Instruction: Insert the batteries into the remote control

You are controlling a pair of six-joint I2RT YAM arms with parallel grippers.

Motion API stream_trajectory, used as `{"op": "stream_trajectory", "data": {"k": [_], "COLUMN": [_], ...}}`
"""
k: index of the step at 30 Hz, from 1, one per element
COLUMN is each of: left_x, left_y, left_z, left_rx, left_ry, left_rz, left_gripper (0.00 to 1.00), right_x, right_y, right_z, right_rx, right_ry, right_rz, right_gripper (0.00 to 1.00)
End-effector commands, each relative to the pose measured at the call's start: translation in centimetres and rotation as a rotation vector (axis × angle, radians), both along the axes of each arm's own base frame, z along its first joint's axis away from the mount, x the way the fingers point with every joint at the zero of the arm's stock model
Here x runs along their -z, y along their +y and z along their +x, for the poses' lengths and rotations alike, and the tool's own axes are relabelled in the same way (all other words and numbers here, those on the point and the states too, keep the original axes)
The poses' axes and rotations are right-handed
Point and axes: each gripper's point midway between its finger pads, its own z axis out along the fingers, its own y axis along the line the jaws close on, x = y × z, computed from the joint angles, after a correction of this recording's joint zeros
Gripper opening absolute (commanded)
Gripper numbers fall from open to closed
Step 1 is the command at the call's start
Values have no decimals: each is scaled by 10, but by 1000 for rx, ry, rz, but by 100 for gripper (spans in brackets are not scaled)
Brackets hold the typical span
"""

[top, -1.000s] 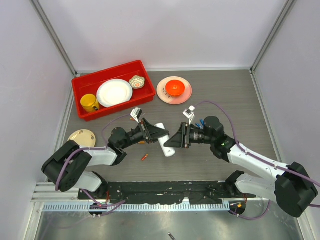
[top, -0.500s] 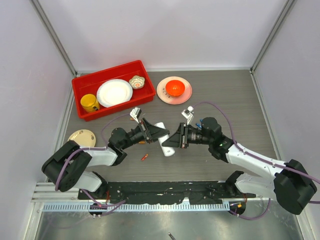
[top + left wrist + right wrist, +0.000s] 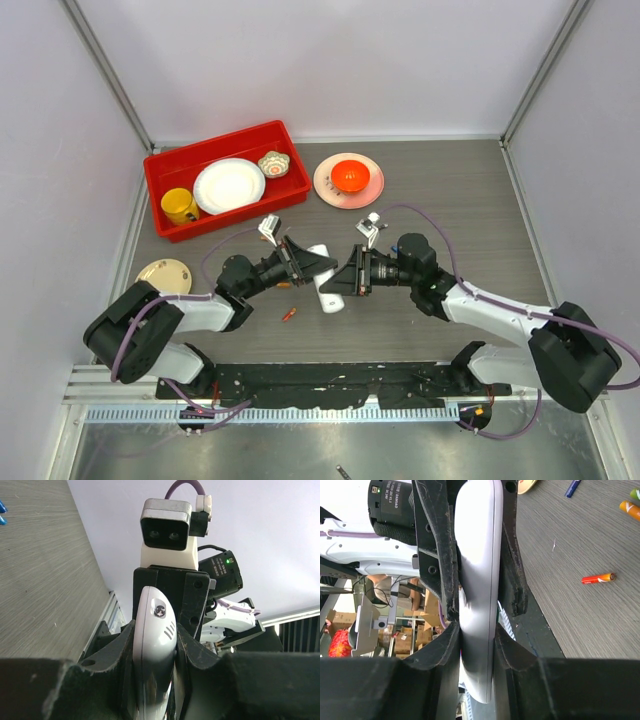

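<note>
The white remote control (image 3: 327, 282) hangs above the table's middle, gripped from both sides. My left gripper (image 3: 318, 266) is shut on it; in the left wrist view the remote control (image 3: 154, 645) stands edge-on between both black fingers (image 3: 112, 650). My right gripper (image 3: 338, 283) is shut on the same bar from the other side, and the remote control (image 3: 479, 570) fills the gap between its pads. An orange-red battery (image 3: 289, 314) lies on the table in front of the left arm, also visible as the battery (image 3: 598, 578). Blue (image 3: 573, 488) and orange (image 3: 630, 509) batteries lie farther off.
A red bin (image 3: 165, 165) at the back left holds a white plate (image 3: 229, 185), a yellow cup (image 3: 180, 206) and a small bowl (image 3: 273, 163). A pink plate (image 3: 330, 190) carries an orange thing. A small cream plate (image 3: 163, 273) lies at the left.
My right arm has moved left toward the remote control and its jaws have closed onto it. The left gripper has kept its hold and barely moved.
</note>
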Motion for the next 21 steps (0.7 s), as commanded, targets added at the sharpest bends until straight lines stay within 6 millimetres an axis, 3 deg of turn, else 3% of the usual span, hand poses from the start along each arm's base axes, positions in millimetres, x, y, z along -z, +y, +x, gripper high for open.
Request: {"op": "stream_trajectory", "data": {"k": [1, 2, 3, 5, 6, 8, 9, 10, 11, 12, 13, 14, 15, 16, 17, 18, 19, 20, 21], "left_x": [-68, -68, -67, -65, -64, -62, -60, -57, -60, -53, -38, -42, -36, -11, -5, -16, 5, 7, -3], "left_y": [8, 9, 12, 17, 19, 24, 27, 30, 38, 44, 47, 55, 58, 57, 58, 64, 68, 72, 79], "left_z": [-17, -16, -12, -3, 0, 9, 11, 15, 22, 25, 31, 31, 34, 37, 36, 36, 36, 35, 33], "left_rx": [24, 18, 5, -31, -43, -77, -91, -113, -165, -198, -235, -269, -301, -308, -318, -350, -365, -382, -413], "left_ry": [-220, -221, -214, -198, -193, -180, -170, -159, -159, -138, -96, -103, -90, -21, -33, -60, -1, -20, -49], "left_rz": [-193, -192, -189, -184, -180, -170, -167, -158, -165, -151, -102, -95, -64, 37, 95, 109, 194, 230, 225], "left_gripper": [33, 39, 46, 99, 100, 100, 100, 100, 100, 100, 100, 100, 100, 100, 100, 100, 100, 100, 100], "right_x": [-4, -11, -4, -17, -8, -13, 11, 3, 13, 45, 40, 42, 40, 36, 33, 32, 29, 35, 42], "right_y": [1, -1, -6, -10, -16, -23, -40, -47, -60, -107, -128, -152, -192, -210, -224, -237, -249, -255, -273], "right_z": [1, 0, -1, 2, 1, 11, 20, 34, 45, 69, 86, 96, 105, 114, 119, 122, 131, 136, 143], "right_rx": [-5, -8, -5, 14, 13, 50, 109, 165, 224, 401, 509, 595, 716, 777, 817, 848, 896, 862, 872], "right_ry": [-76, -122, -103, -154, -157, -191, -190, -229, -231, -212, -236, -250, -288, -324, -353, -367, -391, -391, -322], "right_rz": [-45, -46, -91, -110, -172, -228, -383, -458, -566, -859, -979, -1108, -1301, -1411, -1492, -1568, -1656, -1719, -1769], "right_gripper": [1, 1, 1, 1, 1, 1, 1, 1, 1, 1, 1, 1, 1, 1, 1, 1, 1, 1, 0]}}
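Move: The remote control is pinched by both grippers: its middle lies about 4 cm nearer the base than the left hand and 2 cm to the left of the right hand. From the right hand, the blue batteries lie on the table about 14 cm ahead, 19 cm right and 17 cm below; the black battery is some 18 cm ahead and 13 cm right. The red battery lies about 8 cm back and 10 cm left of the left hand. Open the left gripper wide to let go of the remote control, then back it off about 6 cm to the left, rising a little. Keep the right fingers shut on the remote control and swing it away some 17 cm right and 13 cm forward, sinking about 5 cm towards the blue batteries, while turning the fingers from pointing left to forward and steeply down. ##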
